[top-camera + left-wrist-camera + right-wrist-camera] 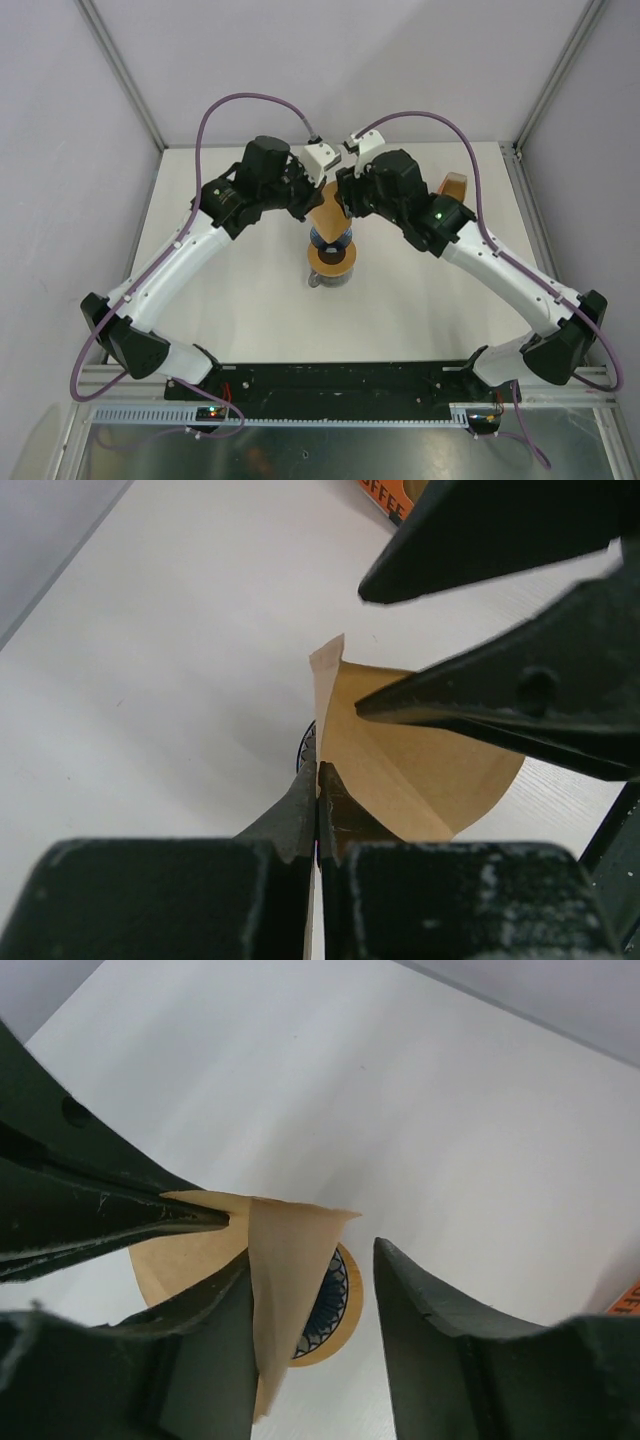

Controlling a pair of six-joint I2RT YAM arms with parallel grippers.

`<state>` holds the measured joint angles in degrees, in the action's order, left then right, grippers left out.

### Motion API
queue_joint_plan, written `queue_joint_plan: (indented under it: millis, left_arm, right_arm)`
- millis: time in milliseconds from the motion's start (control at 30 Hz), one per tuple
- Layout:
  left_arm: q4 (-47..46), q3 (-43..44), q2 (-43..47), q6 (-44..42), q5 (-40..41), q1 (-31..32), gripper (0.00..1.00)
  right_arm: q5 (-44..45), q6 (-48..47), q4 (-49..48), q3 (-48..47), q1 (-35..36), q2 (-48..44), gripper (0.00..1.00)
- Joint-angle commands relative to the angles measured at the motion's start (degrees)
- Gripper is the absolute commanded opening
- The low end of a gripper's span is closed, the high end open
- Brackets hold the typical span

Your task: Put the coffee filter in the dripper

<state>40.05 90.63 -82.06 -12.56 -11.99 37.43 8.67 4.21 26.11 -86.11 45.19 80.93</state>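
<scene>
The coffee filter (330,214) is a tan paper cone held in the air just above the dripper (331,240), whose blue ribs peek out below it. My left gripper (320,780) is shut on the filter's (420,770) seam edge. My right gripper (310,1310) is open. One of its fingers (200,1350) sits against the filter (290,1260), which drapes over it, and the other finger (450,1340) stands clear to the side. Past the paper, the dripper (325,1310) shows directly below. In the top view both grippers meet over it, left gripper (316,200) and right gripper (345,205).
The dripper rests on a flat brown ring (333,261) above a glass jug (322,282). An orange-brown stack of filters (455,187) stands at the back right, close behind the right arm. Its orange edge shows at the corner (385,495) of the left wrist view.
</scene>
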Motion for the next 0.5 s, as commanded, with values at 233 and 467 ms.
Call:
queue_joint_plan:
  millis: [233,467]
  left_arm:
    - [0.29,-0.55,1.69,-0.15,0.71,0.10,0.00]
    - [0.32,-0.07,2.28,-0.75,1.77,0.13,0.44]
  right_arm:
    - [12.66,3.34,3.93,-2.97,1.20,2.26,0.11]
    - [12.13,4.40,9.50,-6.57,0.43,3.63,0.00]
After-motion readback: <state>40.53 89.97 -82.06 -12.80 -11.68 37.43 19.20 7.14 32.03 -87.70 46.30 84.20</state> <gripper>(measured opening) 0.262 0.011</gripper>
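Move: The left hand already holds the coffee filter by its left edge, with the filter's middle about 3 cm to its right and 3 cm below. The open right hand straddles the right rim; the filter's middle lies some 4 cm left, 1 cm back and 5 cm down. The dripper stands roughly 12 cm below the left hand, 2 cm back and 4 cm right. From the right hand, the coffee box is about 13 cm ahead, 27 cm right and 24 cm down. Down about 3 cm, and some 2 cm to its right with a slight push forward, the right hand goes while its fingers close and pinch the filter's right edge, its wrist turning about 10 degrees clockwise. The left hand stays nearly in place, keeping its fingers shut until the right has closed, then begins to open them around its edge. ##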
